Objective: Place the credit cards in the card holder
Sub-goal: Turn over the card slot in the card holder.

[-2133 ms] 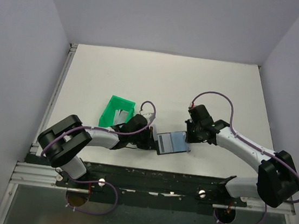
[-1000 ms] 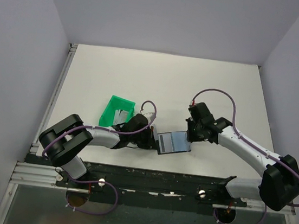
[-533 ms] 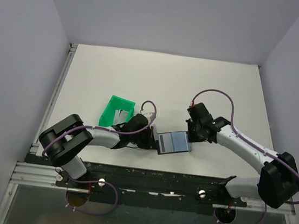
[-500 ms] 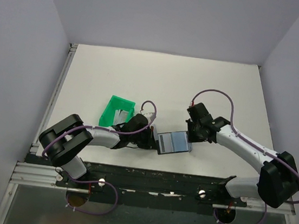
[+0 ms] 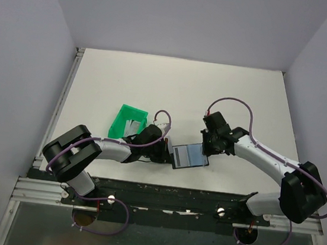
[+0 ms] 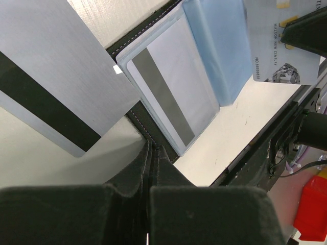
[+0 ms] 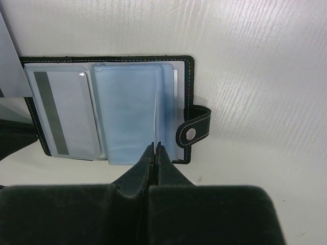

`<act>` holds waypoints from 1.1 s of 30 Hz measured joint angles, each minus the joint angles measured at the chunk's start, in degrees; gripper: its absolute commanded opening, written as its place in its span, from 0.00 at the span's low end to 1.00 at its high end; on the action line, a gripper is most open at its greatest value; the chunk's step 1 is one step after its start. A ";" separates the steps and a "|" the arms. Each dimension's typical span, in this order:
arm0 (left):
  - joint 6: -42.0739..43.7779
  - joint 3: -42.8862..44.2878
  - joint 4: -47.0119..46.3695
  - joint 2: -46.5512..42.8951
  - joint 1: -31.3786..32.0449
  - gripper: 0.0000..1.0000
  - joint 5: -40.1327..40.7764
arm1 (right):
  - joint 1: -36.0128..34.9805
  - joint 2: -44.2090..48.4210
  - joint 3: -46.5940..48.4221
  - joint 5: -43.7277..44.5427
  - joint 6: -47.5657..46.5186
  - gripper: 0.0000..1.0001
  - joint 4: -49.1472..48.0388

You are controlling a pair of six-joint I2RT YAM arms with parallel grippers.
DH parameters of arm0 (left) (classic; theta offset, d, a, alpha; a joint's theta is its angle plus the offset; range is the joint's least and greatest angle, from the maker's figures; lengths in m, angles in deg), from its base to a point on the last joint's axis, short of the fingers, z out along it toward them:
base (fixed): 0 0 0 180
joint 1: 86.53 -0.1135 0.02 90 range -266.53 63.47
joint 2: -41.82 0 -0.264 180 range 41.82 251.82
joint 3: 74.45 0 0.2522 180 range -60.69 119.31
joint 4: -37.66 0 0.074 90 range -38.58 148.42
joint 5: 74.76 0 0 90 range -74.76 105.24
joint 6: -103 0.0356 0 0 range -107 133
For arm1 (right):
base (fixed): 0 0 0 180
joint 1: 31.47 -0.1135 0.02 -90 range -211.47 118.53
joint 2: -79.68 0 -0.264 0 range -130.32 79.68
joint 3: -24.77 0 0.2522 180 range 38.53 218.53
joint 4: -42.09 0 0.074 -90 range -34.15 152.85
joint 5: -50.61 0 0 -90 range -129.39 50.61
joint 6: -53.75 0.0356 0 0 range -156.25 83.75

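Note:
The black card holder [image 7: 107, 59] lies open on the white table, with clear and pale blue sleeves inside. Its strap with a light stud [image 7: 191, 133] is on the right. My left gripper [image 6: 152, 148] is shut on the holder's left black edge. One card with a grey stripe [image 6: 168, 92] sits in a sleeve. A silvery card with a black stripe [image 6: 56, 97] is tilted up beside the holder. My right gripper [image 7: 155, 148] is shut on a white printed card [image 6: 281, 46], held on edge over the blue sleeves [image 7: 127, 112].
A green plastic bin [image 5: 129, 122] with light cards inside stands just left of the left wrist. The table's near edge and the black mounting rail [image 5: 173, 192] run close below the holder.
The right gripper with its card has risen slightly over the holder. The left arm and the holder have not moved.

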 measured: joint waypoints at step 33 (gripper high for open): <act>-0.02 0.31 -0.50 0.68 0.00 0.00 -0.61 | -3.39 -4.31 0.13 -9.68 -0.85 0.01 -5.22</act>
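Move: The clear blue sleeves on the right half of the open card holder lie under the card in the right hand, their middle about 3 cm left, 1 cm ahead and 4 cm below. The white card slot is some 9 cm left and 1 cm back; the snap strap is 3 cm right and 2 cm ahead. A loose card lies about 16 cm left, 4 cm ahead. From the left hand the sleeves are roughly 9 cm right, 4 cm ahead. Sinking about 1 cm first, the right hand then sweeps left some 4.5 cm and slightly back over the blue sleeves towards the white card slot, turning about 10 degrees, mainly counter-clockwise with its left side rising. Its shut fingers keep their pinch on the upright card, whose lower edge drags across the sleeves. The left hand stays with shut fingertips on the holder's left edge. ##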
